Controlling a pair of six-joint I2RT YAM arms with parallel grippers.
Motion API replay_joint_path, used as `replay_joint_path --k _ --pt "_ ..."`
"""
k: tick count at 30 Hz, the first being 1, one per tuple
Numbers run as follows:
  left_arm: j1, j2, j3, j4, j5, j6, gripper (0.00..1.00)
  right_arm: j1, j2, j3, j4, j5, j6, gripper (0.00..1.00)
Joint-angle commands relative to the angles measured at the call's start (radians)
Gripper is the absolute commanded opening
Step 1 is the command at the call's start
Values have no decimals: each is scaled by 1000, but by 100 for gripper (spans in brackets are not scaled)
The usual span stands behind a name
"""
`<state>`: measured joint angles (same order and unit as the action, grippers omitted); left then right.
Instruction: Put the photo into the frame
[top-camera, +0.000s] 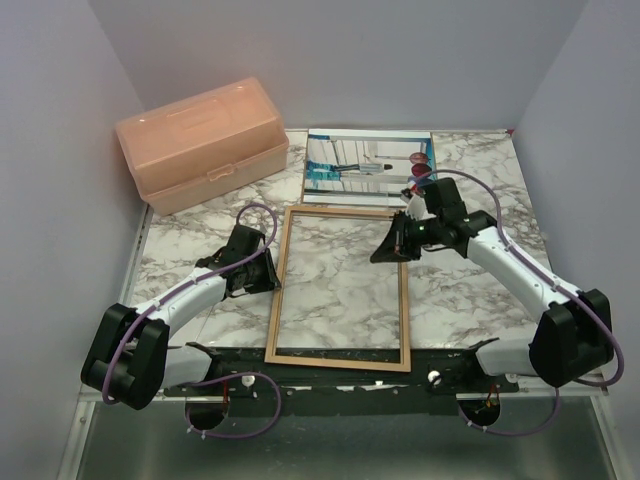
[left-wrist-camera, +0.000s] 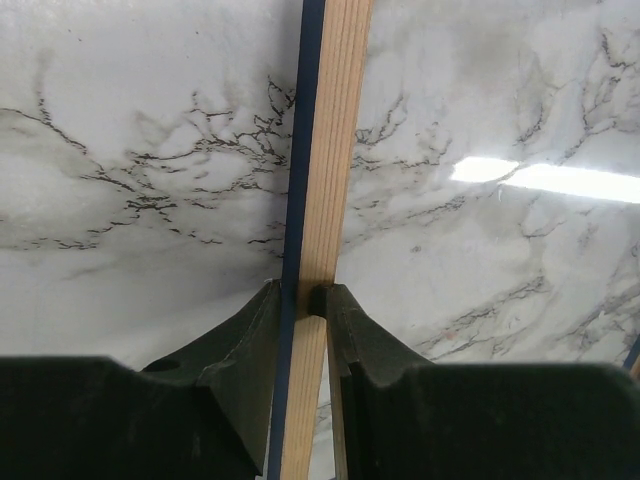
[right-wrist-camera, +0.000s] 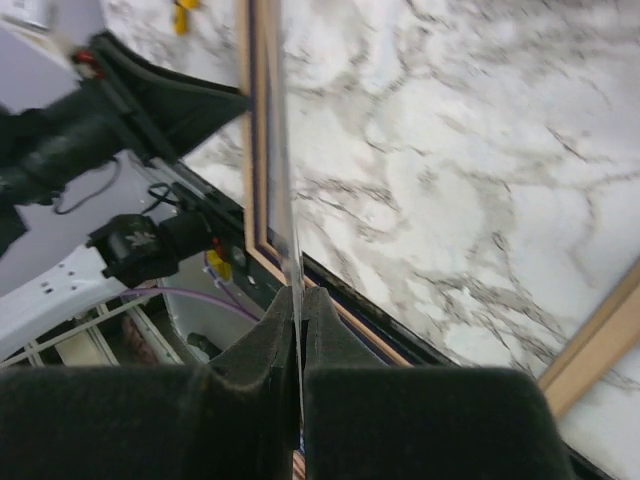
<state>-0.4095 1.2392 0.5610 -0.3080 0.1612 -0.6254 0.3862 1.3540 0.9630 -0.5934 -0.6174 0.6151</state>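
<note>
The frame (top-camera: 338, 357) lies flat in the middle of the marble table, light wood face up. My left gripper (top-camera: 262, 270) is part open around its left rail; the left wrist view shows the fingers (left-wrist-camera: 250, 340) on either side of the wood and navy strip of the frame (left-wrist-camera: 335, 150). Over the frame's upper right part, my right gripper (top-camera: 390, 245) is shut on the thin clear pane (right-wrist-camera: 280, 150), which shows edge-on between the pads of the right gripper (right-wrist-camera: 298, 295). The photo (top-camera: 365, 165) lies flat behind the frame, its right end partly hidden by my right arm.
A peach plastic box (top-camera: 200, 140) stands closed at the back left. Grey walls close in the table on the left, back and right. A black strip (top-camera: 340, 375) runs along the near edge between the arm bases.
</note>
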Motion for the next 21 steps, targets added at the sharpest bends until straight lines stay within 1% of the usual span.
replay_joint_path --k 1,7,12,21 --pt "-5 23 -10 -26 -22 16 26 10 -50 86 108 -33 61 1" --pt "-6 23 -11 -26 -22 15 26 11 -97 86 213 -58 167 1" --pt "-5 23 -11 -26 -23 15 26 9 -108 104 219 -75 190 1" --pt "-6 18 -13 -25 -21 15 26 -3 -99 116 214 -156 212 1"
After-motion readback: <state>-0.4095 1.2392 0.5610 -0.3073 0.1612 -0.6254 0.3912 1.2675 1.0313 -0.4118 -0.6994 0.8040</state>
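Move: The frame lies flat beneath the right hand, its middle about 8 cm to that hand's left, level with it fore and aft, and some 12 cm below. Its right bar is roughly 8 cm to the right and its near bar about 20 cm back; the photo lies some 36 cm straight ahead, also down on the table. From the left hand, still astride the left bar, the frame's middle is about 17 cm right and 1 cm ahead. Upward, slowing as it goes, the right hand carries the clear sheet about 8 cm higher above the frame, drifting some 2–3 cm left and about 2 cm forward. Its wrist rolls some 15 degrees so the left-pointing fingers tip up towards level, keeping their pinch on the sheet. The left hand stays put, fingers still around the frame's left bar. ##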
